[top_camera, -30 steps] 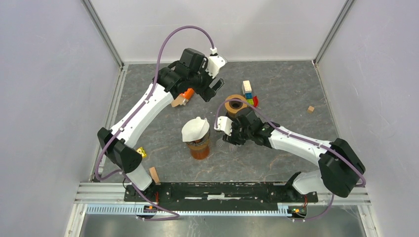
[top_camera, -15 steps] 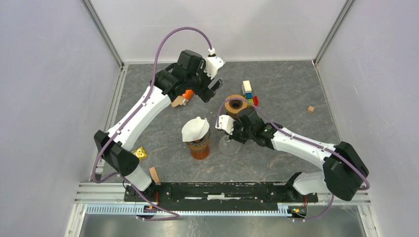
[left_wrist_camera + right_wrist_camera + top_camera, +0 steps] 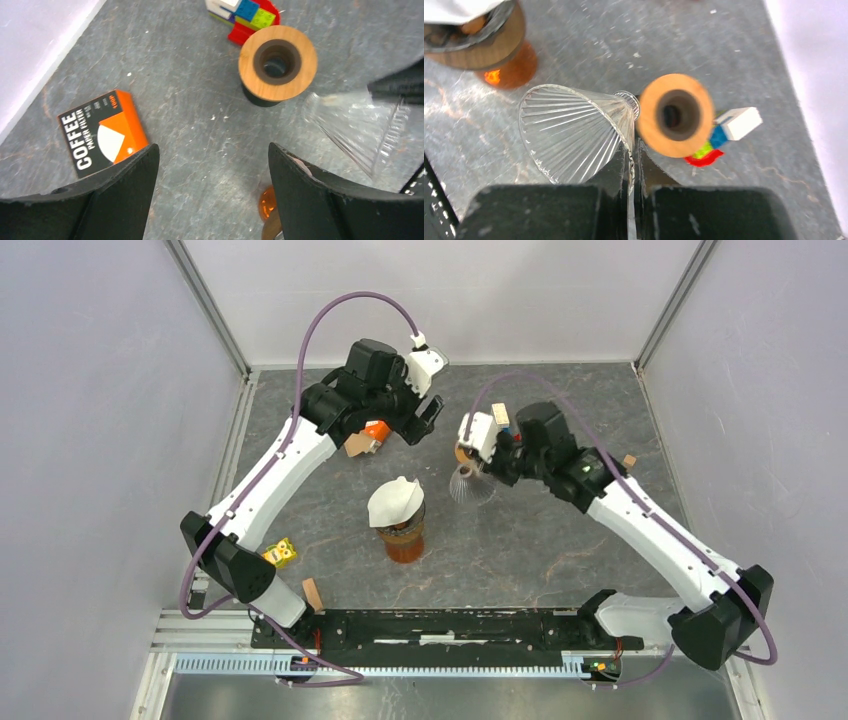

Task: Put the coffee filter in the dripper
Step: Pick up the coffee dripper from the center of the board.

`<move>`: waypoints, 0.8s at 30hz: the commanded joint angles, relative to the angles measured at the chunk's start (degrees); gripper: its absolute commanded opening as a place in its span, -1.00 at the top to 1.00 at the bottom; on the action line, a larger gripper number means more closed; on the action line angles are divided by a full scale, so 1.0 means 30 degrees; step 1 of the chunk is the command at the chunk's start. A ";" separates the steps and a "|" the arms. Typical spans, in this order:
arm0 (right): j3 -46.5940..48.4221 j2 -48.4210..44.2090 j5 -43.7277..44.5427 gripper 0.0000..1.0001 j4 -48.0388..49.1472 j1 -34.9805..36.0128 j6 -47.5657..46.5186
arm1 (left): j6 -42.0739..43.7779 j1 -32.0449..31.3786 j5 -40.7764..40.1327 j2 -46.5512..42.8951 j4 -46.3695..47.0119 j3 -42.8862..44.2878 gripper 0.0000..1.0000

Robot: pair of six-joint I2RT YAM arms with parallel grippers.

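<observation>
A white paper coffee filter (image 3: 395,500) rests folded on top of the amber carafe (image 3: 404,543) at the table's middle; the right wrist view catches its edge (image 3: 459,7). The dripper (image 3: 470,483) is a clear ribbed cone, held tilted above the table. My right gripper (image 3: 487,468) is shut on its wide rim, and the cone's mouth (image 3: 574,132) faces the carafe. A wooden ring stand (image 3: 676,115) lies just beyond the neck. My left gripper (image 3: 425,423) hovers open and empty above bare table (image 3: 214,150), with the dripper (image 3: 357,125) to its right.
An orange and black coffee filter box (image 3: 102,132) lies left of the left gripper. Coloured toy bricks (image 3: 247,15) sit behind the wooden ring stand (image 3: 277,62). Small wooden blocks (image 3: 313,593) (image 3: 628,461) and a yellow piece (image 3: 284,552) lie near the table's edges.
My right gripper has shut on the dripper and lifted it off the table, carrying it back and right toward the wooden ring stand. The left arm has shifted slightly left.
</observation>
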 commanded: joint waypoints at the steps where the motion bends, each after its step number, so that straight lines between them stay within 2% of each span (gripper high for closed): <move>1: 0.3170 0.0259 -0.0927 1.00 -0.1292 -0.1947 0.0397 | -0.1529 0.0001 0.2401 -0.0725 0.1290 -0.0328 -0.71; 5: 0.5711 0.2135 -0.2315 1.00 -0.2228 -0.3849 0.1444 | -0.2258 -0.0028 0.2790 -0.0384 0.1777 -0.0274 -0.73; 12: 0.7672 0.5097 -0.3967 1.00 -0.3007 -0.5555 0.2890 | -0.4370 -0.0028 0.2786 -0.0010 0.4215 -0.0772 -0.77; 24: 0.9490 0.7650 -0.5112 1.00 -0.4405 -0.6254 0.3762 | -0.7115 -0.0127 0.3775 0.1026 0.7183 -0.2012 -0.70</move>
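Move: The wood-topped stand, the place the held clear coffee dripper is taken to, is about 11 cm ahead of the right hand, neither left nor right, its middle some 16 cm below. The toy blocks in the red arc are roughly 19 cm ahead, 7 cm right and 20 cm below; the filter-topped server is 4 cm back, 14 cm left and 15 cm below. From the left hand the stand lies 3 cm ahead, 9 cm right, 24 cm below. The clear coffee dripper, still pinched at its rim by the right fingers, is carried about 10 cm forward and a little right to the stand, rising some 6 cm and then sinking back to its starting height as the wrist tips down and turns clockwise. The left hand, still open, shifts about 5 cm right towards the stand, rolling its left side down. ##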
